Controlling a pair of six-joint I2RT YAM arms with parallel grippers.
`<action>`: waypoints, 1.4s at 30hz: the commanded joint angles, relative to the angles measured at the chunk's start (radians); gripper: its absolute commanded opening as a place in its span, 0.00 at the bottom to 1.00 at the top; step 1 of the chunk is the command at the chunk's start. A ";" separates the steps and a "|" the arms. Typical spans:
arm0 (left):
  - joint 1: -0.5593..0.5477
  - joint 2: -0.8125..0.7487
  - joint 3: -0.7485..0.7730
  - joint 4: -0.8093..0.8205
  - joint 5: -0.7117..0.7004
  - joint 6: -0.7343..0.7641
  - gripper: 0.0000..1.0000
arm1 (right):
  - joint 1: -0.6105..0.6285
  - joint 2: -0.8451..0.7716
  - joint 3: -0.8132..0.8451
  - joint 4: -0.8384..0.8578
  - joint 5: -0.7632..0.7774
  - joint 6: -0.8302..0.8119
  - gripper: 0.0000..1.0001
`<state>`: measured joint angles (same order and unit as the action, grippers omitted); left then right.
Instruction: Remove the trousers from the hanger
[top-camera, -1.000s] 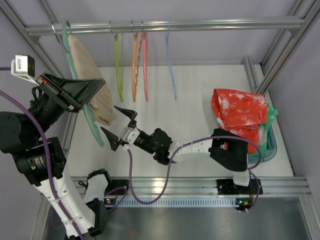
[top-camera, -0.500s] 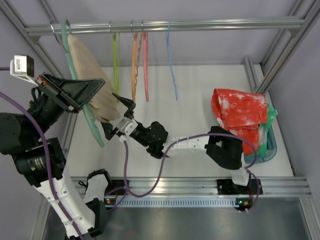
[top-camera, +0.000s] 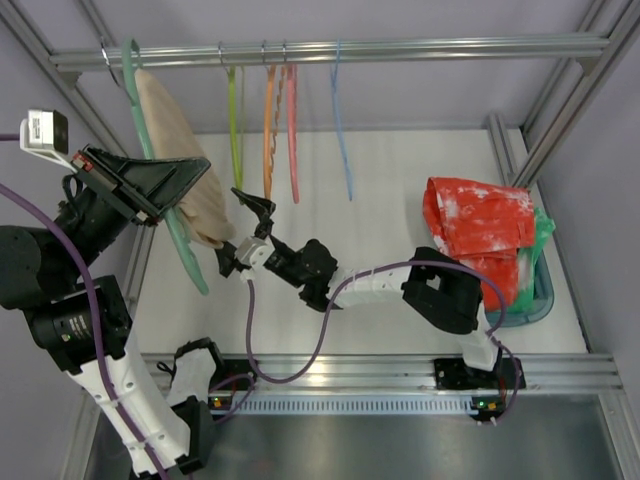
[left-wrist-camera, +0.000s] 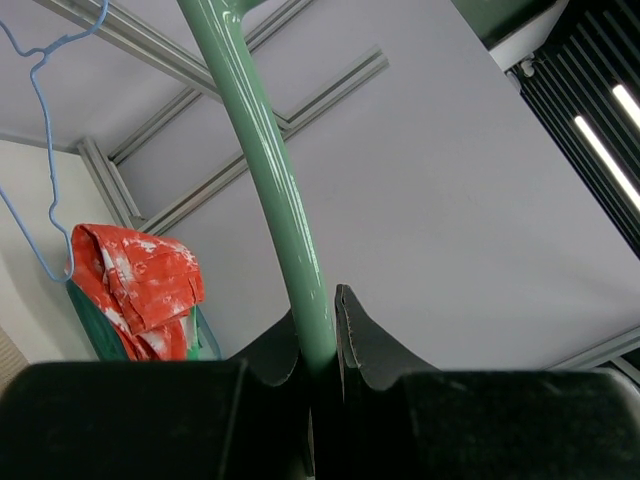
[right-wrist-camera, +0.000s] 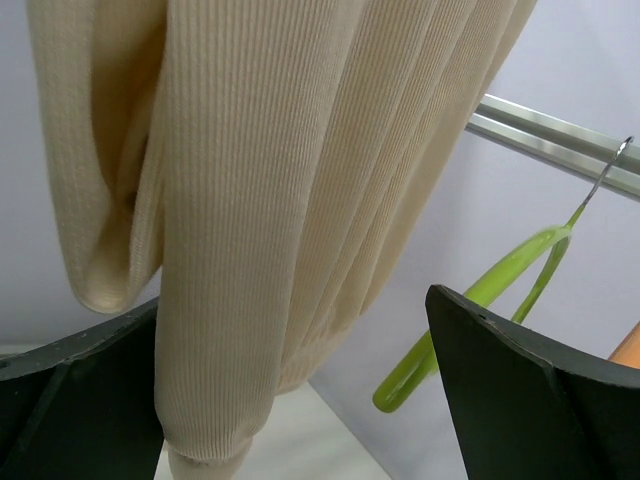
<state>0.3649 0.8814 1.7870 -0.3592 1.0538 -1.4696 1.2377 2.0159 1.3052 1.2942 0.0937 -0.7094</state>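
Note:
The beige trousers (top-camera: 185, 170) hang draped over the teal hanger (top-camera: 188, 262), whose hook sits on the rail at the far left. My left gripper (top-camera: 172, 192) is shut on the hanger's lower arm. In the left wrist view the green bar (left-wrist-camera: 272, 170) runs up from between the closed jaws of that gripper (left-wrist-camera: 320, 335). My right gripper (top-camera: 238, 236) is open at the trousers' lower end. In the right wrist view the ribbed fabric (right-wrist-camera: 250, 200) hangs between the spread fingers (right-wrist-camera: 540, 400) of the right gripper (right-wrist-camera: 300, 410), nearer the left one.
Lime-green (top-camera: 237, 140), orange (top-camera: 268, 130), pink (top-camera: 291, 130) and blue (top-camera: 342, 130) hangers hang on the rail (top-camera: 400, 47). A red cloth with white blotches (top-camera: 480, 225) lies over a green bin at the right. The lime-green hanger (right-wrist-camera: 470, 320) is just right of the trousers.
My right arm has moved slightly back, keeping its open gripper near the trousers' lower end. The left gripper and the hanger have stayed put.

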 joint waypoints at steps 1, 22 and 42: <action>-0.006 -0.002 0.035 0.134 -0.034 0.026 0.00 | -0.027 0.024 0.068 0.129 -0.006 -0.007 0.99; -0.004 -0.068 -0.158 0.134 -0.031 0.054 0.00 | 0.008 -0.059 0.150 0.097 -0.029 0.082 0.94; -0.014 -0.124 -0.373 0.134 -0.012 0.193 0.00 | -0.014 -0.244 0.121 -0.009 -0.046 0.107 0.00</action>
<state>0.3573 0.7650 1.4399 -0.3256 1.0546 -1.3735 1.2274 1.8885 1.4284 1.2293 0.0811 -0.6170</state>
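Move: The trousers hang close by my open right hand: their middle is roughly 7 cm ahead, 5 cm to the left and 12 cm above it, and their lower end already dangles between its fingers. The held mint hanger is about 4 cm ahead, 6 cm left and 20 cm up from the right hand; the lime hanger about 18 cm straight ahead and 10 cm higher. From my left hand the trousers' middle lies about 5 cm ahead, 1 cm left and 14 cm below. I nudge my right hand slightly forward, ease it back and raise it along the trousers, fingertips tipping up some 10 degrees as the wide-open fingers shut and pinch the cloth; then I keep lifting and draw right, about 11 cm up in all. My left hand keeps its grip on the mint hanger and lowers it in two steps, about 8 cm down and a little forward. ##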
